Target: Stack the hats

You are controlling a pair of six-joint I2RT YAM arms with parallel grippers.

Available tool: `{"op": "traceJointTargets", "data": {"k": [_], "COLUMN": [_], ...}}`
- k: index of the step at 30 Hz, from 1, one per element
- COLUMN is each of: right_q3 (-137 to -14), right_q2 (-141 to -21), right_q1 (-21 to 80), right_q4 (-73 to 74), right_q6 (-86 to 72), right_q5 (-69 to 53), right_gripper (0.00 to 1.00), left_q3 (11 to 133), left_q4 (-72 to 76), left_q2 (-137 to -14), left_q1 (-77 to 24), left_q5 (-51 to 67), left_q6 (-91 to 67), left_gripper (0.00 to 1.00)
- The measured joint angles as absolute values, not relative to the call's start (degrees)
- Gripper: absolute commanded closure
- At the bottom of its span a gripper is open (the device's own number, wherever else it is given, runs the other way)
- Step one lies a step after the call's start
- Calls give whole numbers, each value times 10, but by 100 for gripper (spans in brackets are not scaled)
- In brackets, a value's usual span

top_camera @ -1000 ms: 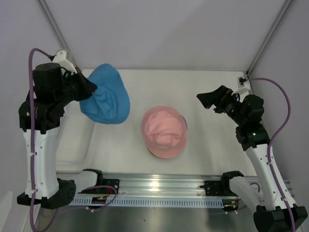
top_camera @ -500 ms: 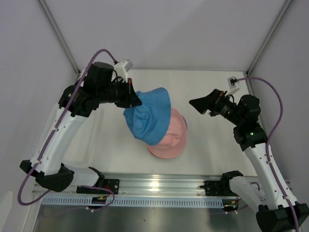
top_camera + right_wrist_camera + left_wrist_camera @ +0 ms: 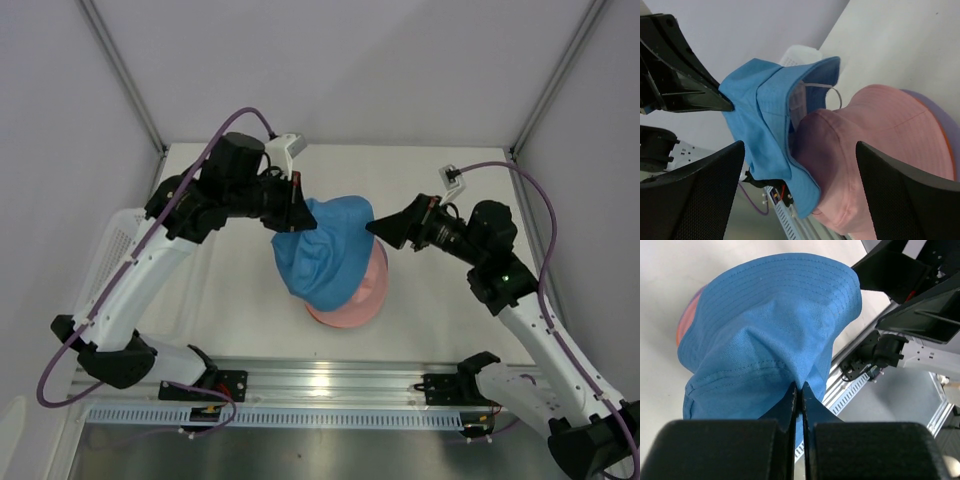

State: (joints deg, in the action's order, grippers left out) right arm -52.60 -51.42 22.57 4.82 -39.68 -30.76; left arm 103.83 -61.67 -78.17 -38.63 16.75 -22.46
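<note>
My left gripper (image 3: 296, 215) is shut on the crown fabric of the sky blue hat (image 3: 322, 256) and holds it hanging over the light pink hat (image 3: 368, 290) at the table's middle. In the left wrist view the blue hat (image 3: 770, 335) is pinched between the closed fingers (image 3: 799, 390). My right gripper (image 3: 385, 228) is open and empty, just right of the blue hat's brim. In the right wrist view the blue hat (image 3: 765, 125) drapes partly over the pink hat (image 3: 880, 150), with lavender (image 3: 940, 115) and orange (image 3: 946, 145) brim edges showing under the pink one.
A white mesh basket (image 3: 112, 250) stands at the table's left edge, under my left arm. A metal rail (image 3: 320, 385) runs along the near edge. Enclosure walls and posts close in the back and sides.
My left gripper has carried the blue hat from the far left rightward until it hangs over the pink hat. My right gripper has moved left toward the blue hat.
</note>
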Motion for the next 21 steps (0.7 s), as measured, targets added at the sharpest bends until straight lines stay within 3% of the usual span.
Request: {"op": "traceJointTargets", "data": {"k": [5, 8, 11, 13, 14, 15, 17, 20, 21], "right_q3": [-519, -514, -509, -505, -504, -503, -502, -501, -502], "right_q2": [-514, -510, -505, -502, -501, -501, -501, -500, -500], "right_q1": [263, 278, 286, 288, 288, 289, 289, 290, 291], "right_q4": [45, 44, 44, 44, 45, 45, 49, 71, 83], "right_q6": [-405, -406, -406, -408, -408, -407, -410, -408, -406], "right_q5": [-298, -290, -283, -278, -276, -274, -268, -248, -236], "right_gripper": [8, 15, 31, 49, 59, 78, 100, 100, 100], "left_q3": [1038, 1036, 1028, 1024, 1021, 1019, 1016, 1016, 1016], "left_q4": [-613, -604, -595, -590, -587, -585, -581, -579, -579], "left_q2": [-800, -807, -808, -809, -811, -811, -814, -820, -822], "left_q1": [-418, -429, -440, -446, -448, -450, -453, -460, -462], "left_q5": [168, 168, 168, 168, 169, 169, 169, 166, 163], "left_q6": [-228, -234, -239, -240, -241, -241, -242, -244, -244], "left_gripper": [99, 99, 99, 99, 99, 99, 99, 95, 84]}}
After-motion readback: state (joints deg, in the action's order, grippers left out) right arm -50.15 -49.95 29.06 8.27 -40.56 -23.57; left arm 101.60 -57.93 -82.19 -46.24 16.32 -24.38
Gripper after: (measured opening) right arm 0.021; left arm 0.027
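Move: My left hand holds the blue hat, whose middle is about 5 cm to that hand's right, 4 cm back and 5 cm below; the pink hat on the stack is some 8 cm right, 4 cm back and 13 cm lower. From my right hand the blue hat's middle is about 10 cm left, 4 cm back and 4 cm below, its near rim almost between the fingers, with the pink hat 7 cm left, 6 cm back and 11 cm below. My right hand shuts its wide-open fingers on the blue hat's near rim: I ease it back and left about 2 cm each, pinch the cloth, then sink 2 cm or so while drifting slightly forward and right again. Meanwhile my left hand, keeping its pinch, carries the opposite side about 5 cm to the right, lowering and drawing back a little, towards the pink hat. ##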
